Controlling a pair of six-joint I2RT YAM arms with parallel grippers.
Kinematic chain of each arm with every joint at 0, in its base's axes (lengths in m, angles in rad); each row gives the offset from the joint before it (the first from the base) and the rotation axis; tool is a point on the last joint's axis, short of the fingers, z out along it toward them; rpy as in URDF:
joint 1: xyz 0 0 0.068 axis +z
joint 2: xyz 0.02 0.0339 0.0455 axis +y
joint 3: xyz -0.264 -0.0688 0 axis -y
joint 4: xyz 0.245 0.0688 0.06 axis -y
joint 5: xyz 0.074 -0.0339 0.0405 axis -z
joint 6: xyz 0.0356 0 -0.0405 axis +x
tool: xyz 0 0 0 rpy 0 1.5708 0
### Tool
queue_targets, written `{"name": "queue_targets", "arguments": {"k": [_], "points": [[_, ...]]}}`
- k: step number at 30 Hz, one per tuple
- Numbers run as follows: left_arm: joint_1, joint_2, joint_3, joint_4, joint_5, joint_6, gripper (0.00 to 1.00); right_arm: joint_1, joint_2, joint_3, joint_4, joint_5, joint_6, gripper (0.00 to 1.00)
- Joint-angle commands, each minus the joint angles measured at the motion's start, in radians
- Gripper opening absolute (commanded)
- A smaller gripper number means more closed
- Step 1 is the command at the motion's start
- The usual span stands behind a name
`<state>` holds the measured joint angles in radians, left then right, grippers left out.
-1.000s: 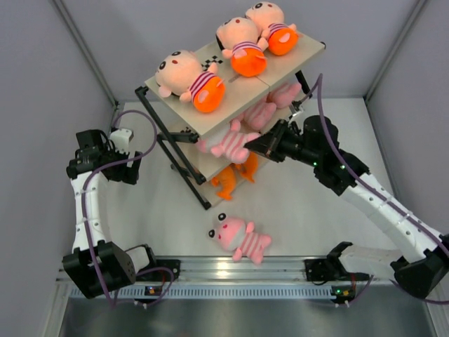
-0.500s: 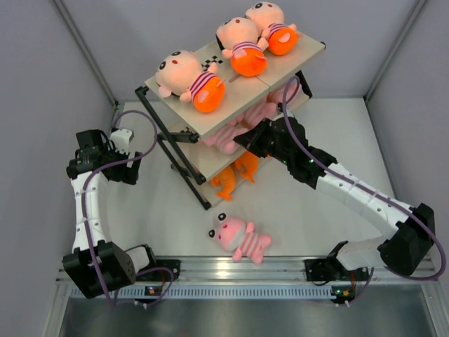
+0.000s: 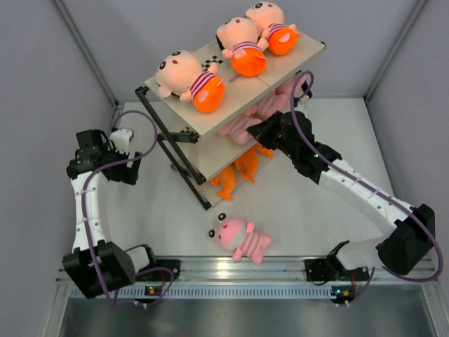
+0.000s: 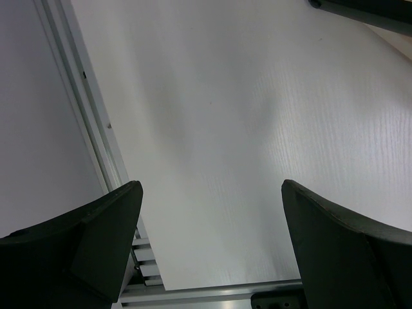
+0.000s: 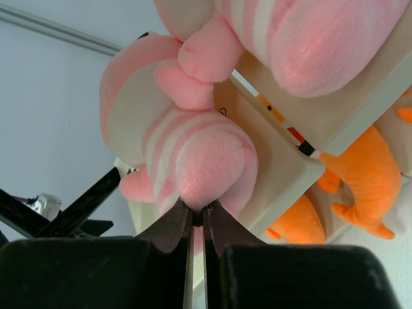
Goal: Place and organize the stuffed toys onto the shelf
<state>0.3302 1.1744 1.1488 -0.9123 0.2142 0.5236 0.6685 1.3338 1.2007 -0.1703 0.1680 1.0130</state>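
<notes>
Three peach-faced dolls (image 3: 188, 76) (image 3: 242, 43) (image 3: 272, 27) lie on the top board of the shelf (image 3: 231, 98). My right gripper (image 3: 257, 133) (image 5: 198, 215) reaches in at the middle tier, shut on the foot of a pink striped animal (image 3: 237, 128) (image 5: 193, 148) that rests on the middle board (image 5: 283, 154). A second pink animal (image 3: 278, 102) (image 5: 309, 38) lies further back on that tier. Orange creatures (image 3: 235, 172) (image 5: 360, 180) sit on the lowest tier. Another pink striped animal (image 3: 238, 237) lies on the table in front. My left gripper (image 3: 125, 168) (image 4: 212, 244) hangs open at the left, holding nothing.
The shelf's black frame legs (image 3: 175, 158) stand between the two arms. Grey walls close in on the left, the right and the back. A metal rail (image 3: 238, 270) runs along the near edge, also seen under the left fingers (image 4: 96, 244).
The right arm has pushed the held pink animal further back under the top board, onto the middle tier. The left arm has not moved.
</notes>
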Motion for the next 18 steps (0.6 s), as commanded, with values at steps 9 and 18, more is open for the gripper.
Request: {"name": "queue_targets", "arguments": {"k": [9,18], "points": [[-0.003,-0.018,-0.003,0.001,-0.006,0.004,0.95,-0.024,0.001,0.056,0.051,0.015,-0.011,0.03],[-0.003,-0.016,-0.004,-0.065,-0.048,-0.028,0.96,-0.027,-0.117,0.007,0.006,0.004,-0.112,0.65]]}}
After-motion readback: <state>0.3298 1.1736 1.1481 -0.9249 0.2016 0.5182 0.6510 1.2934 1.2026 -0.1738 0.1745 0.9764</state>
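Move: The right hand still pinches the pink striped toy by its lower end at the left part of the middle shelf; the toy's middle lies about 8 cm to its left and 4 cm ahead, nearly level. A second pink toy sits roughly 9 cm ahead and 2 cm to the right, at similar height. On the lowest shelf, an orange shark lies some 17 cm below, 8 cm back and 1 cm left. From the left hand, the held toy is some 33 cm right, 12 cm ahead and 9 cm higher. Easing forward and to the right by less than 1 cm, the right hand brings the toy's lower end to its spot on the middle shelf and pauses there. The fingers then open to about two thirds, letting go, and the hand backs off upward by roughly 1.5 cm and slightly right, its wrist nearly unchanged. ##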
